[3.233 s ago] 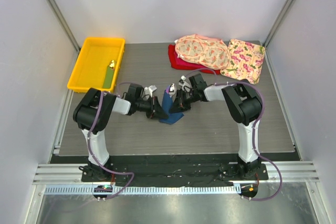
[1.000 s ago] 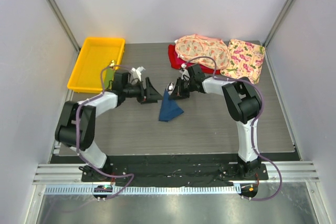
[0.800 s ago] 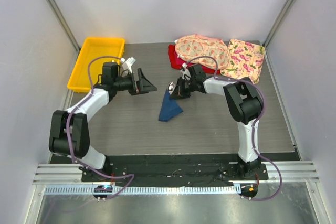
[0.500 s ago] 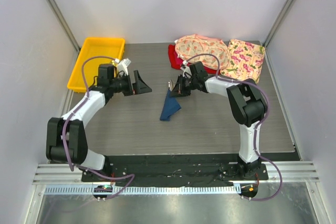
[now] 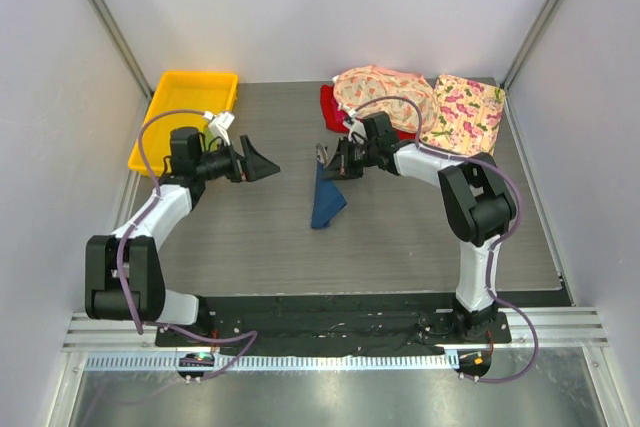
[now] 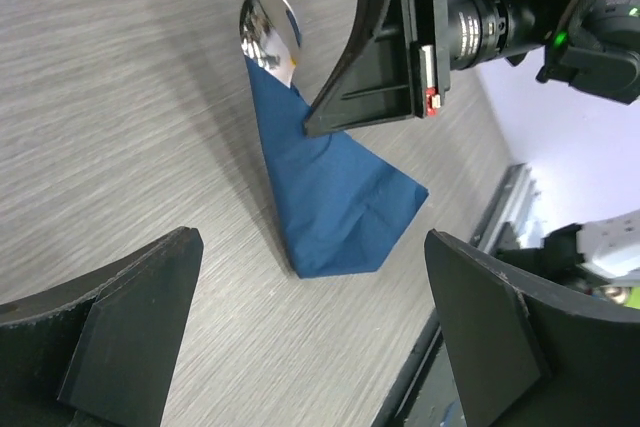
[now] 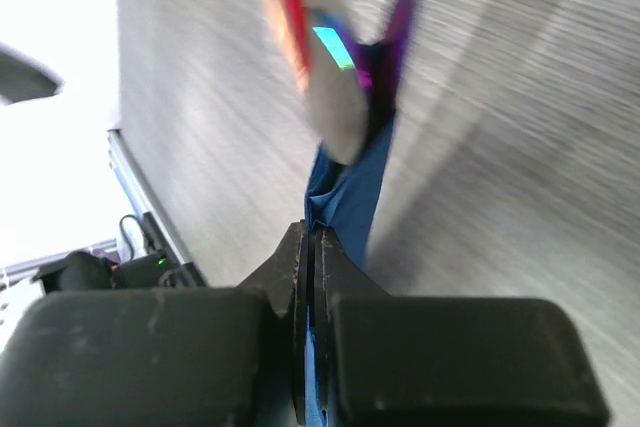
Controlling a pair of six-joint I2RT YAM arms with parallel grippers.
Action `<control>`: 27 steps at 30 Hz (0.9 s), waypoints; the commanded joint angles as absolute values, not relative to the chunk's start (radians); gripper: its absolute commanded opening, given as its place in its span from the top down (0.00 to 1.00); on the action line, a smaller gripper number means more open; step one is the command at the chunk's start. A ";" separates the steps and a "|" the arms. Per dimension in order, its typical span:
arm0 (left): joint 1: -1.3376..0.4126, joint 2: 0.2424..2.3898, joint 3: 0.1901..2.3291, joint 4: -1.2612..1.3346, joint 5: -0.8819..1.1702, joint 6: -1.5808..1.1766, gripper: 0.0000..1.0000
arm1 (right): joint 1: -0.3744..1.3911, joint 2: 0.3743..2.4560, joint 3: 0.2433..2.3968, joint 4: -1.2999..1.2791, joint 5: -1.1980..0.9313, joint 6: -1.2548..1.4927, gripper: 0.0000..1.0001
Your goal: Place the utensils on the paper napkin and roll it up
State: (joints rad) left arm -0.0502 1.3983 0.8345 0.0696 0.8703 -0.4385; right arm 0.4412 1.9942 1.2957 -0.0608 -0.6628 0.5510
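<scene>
The navy paper napkin [image 5: 326, 199] is held up off the table, folded into a narrow wedge, wide end toward the arms' bases. A silver spoon head [image 6: 270, 35] sticks out of its narrow far end. My right gripper [image 5: 336, 163] is shut on the napkin's upper edge [image 7: 355, 192]. In the right wrist view the utensils [image 7: 338, 112] blur together, showing purple and reddish reflections. My left gripper [image 5: 262, 162] stands wide open, left of the napkin and apart from it. Between its fingers [image 6: 110, 337] the left wrist view shows the napkin [image 6: 335, 192] with bare table in front.
A yellow tray [image 5: 150, 129] sits at the back left, just behind the left arm. Two pink floral cloths [image 5: 385, 97] [image 5: 465, 112] and a red cloth [image 5: 331, 108] lie at the back right, close behind the right gripper.
My left gripper has opened wide and swung back to the left, away from the napkin. The right gripper has closed on the napkin and shifted slightly toward the back.
</scene>
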 commanded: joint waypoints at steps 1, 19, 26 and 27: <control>-0.032 1.397 0.801 0.293 1.026 -0.520 0.00 | 0.439 1.856 1.319 -0.005 -0.739 0.511 0.99; -0.037 1.275 0.624 0.822 1.166 -0.581 0.00 | 0.485 1.651 1.420 -0.144 -0.917 0.390 0.99; -0.066 1.218 0.578 0.926 1.146 -0.670 0.00 | 0.543 1.553 1.427 -0.164 -0.913 0.368 0.99; -0.090 1.204 0.574 0.934 1.149 -0.669 0.00 | 0.557 1.543 1.434 -0.179 -0.914 0.361 0.99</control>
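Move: The right fingers already pinch the navy napkin roll shut around the utensils; its middle lies some 3 cm back, 1 cm left and 4 cm below that hand. The spoon bowl sticks out about 4 cm ahead and 2 cm left, roughly level, and the cloth pile stands 15 cm ahead, 11 cm right and 5 cm lower. From the empty left gripper the roll's middle is about 14 cm right, neither ahead nor back, and 14 cm down. Keep the right pinch on the napkin and hoist the roll almost 20 cm, drawing back about 7 cm as it climbs, faster towards the end, while the wrist turns counter-clockwise and the fingertips lift towards level. Keep the left gripper wide open beside it, raise it about 6 cm and draw it back 5 cm, tipping its fingers up some 25 degrees. ##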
